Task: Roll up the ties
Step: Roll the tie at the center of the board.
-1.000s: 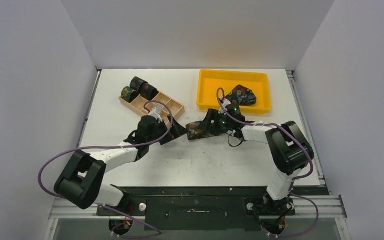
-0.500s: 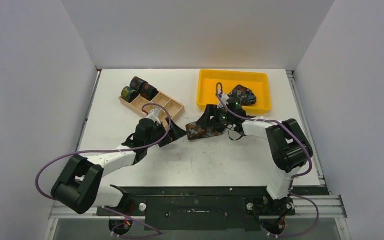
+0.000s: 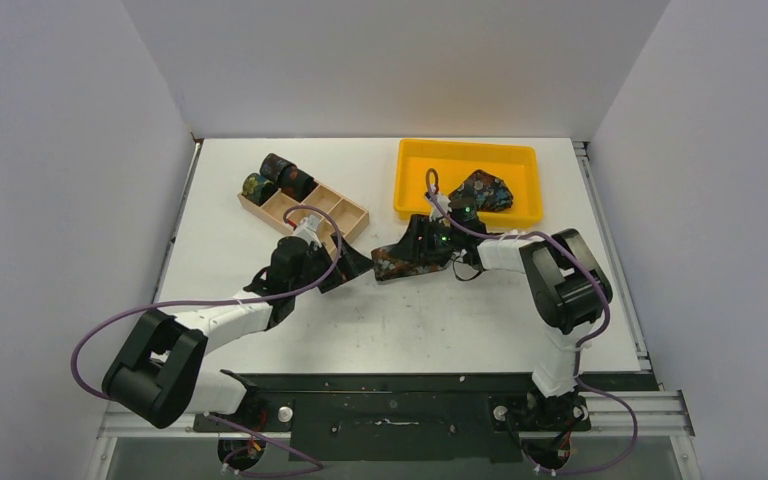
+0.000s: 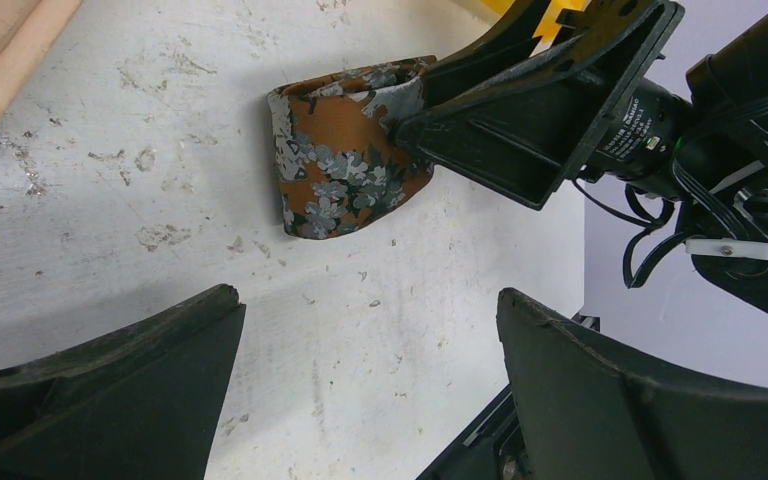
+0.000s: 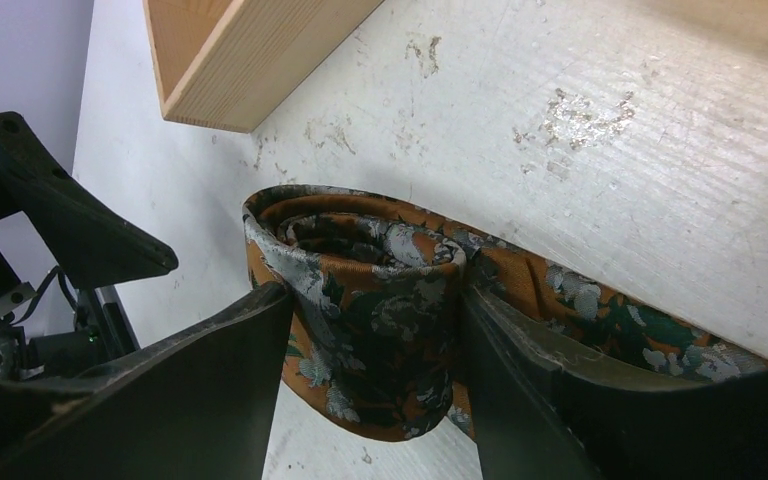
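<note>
A rust-orange tie [image 3: 392,264] with grey-blue flowers lies mid-table, its left end wound into a loose roll [image 5: 380,290]. My right gripper [image 5: 375,300] straddles that roll, both fingers pressed against its sides, and the unrolled tail [image 5: 620,320] runs off to the right under one finger. My left gripper [image 4: 368,298] hovers open just left of the roll [image 4: 345,170], over bare table and apart from it. Three rolled ties [image 3: 278,176] sit at the far end of the wooden box [image 3: 345,211]. Another crumpled tie [image 3: 486,190] lies in the yellow tray [image 3: 410,205].
The wooden box corner [image 5: 230,60] lies close behind the roll. The yellow tray stands at the back right, just behind my right wrist. Cables loop over both arms. White walls close in the table on three sides.
My right gripper's jaws have narrowed onto the roll and the arm has shifted slightly left. My left arm has barely moved, its jaws still wide.
</note>
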You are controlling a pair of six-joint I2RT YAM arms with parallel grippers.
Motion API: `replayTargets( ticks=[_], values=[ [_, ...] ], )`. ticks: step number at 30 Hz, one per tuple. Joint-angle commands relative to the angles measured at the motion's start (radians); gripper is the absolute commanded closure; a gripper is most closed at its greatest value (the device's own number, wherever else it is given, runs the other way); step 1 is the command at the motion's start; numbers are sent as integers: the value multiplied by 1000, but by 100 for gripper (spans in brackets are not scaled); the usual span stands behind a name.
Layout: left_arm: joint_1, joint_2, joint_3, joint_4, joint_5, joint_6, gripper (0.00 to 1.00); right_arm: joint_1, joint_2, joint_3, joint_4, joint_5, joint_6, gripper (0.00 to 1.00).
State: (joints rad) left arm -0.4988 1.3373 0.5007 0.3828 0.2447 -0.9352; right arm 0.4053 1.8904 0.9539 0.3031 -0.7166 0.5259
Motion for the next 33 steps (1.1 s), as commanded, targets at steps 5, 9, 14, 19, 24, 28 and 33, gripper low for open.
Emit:
replayTargets(
  ticks=[5, 9, 14, 19, 24, 28, 33],
  values=[
    [-4, 11, 9, 66, 22, -4, 2, 8, -5, -36, 112, -35, 121, 49],
    [-5, 10, 7, 66, 20, -4, 2, 10, -1, -88, 184, -36, 228, 54],
    [-4, 13, 4, 64, 25, -5, 2, 5, 9, -143, 267, -49, 366, 56],
    [-5, 29, 6, 62, 31, -3, 2, 7, 10, -181, 310, -44, 444, 57],
    [-6, 80, 42, 27, 63, 9, 2, 7, 9, -199, 274, -7, 409, 58],
    [-6, 138, 85, 4, 99, 20, 2, 7, 11, -212, 254, 9, 376, 58],
    [-6, 193, 168, -77, 112, 61, 1, 8, 9, -227, 231, 23, 341, 59]
  ],
)
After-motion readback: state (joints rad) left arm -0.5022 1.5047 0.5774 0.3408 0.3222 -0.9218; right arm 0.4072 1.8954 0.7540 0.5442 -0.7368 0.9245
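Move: The tie's roll already sits between the right fingers, about 1 cm to the left of that hand point, 1 cm back and 2 cm below; the tie's loose tail lies some 8 cm to the right and 1 cm back. From the right hand, the wooden box is about 19 cm left and 9 cm ahead, the yellow bin some 15 cm right and 16 cm ahead. From the left hand, the roll lies about 8 cm right, 2 cm ahead and 6 cm below. Close the right fingers by about a third of their opening to squeeze the tie's roll, and keep hold while drawing it some 3.5 cm back and slightly down, rolling the wrist almost 20 degrees about the fingers' line. Once that hand has nearly settled, lower the wide-open left gripper about 3.5 cm and ease it right towards the roll. ##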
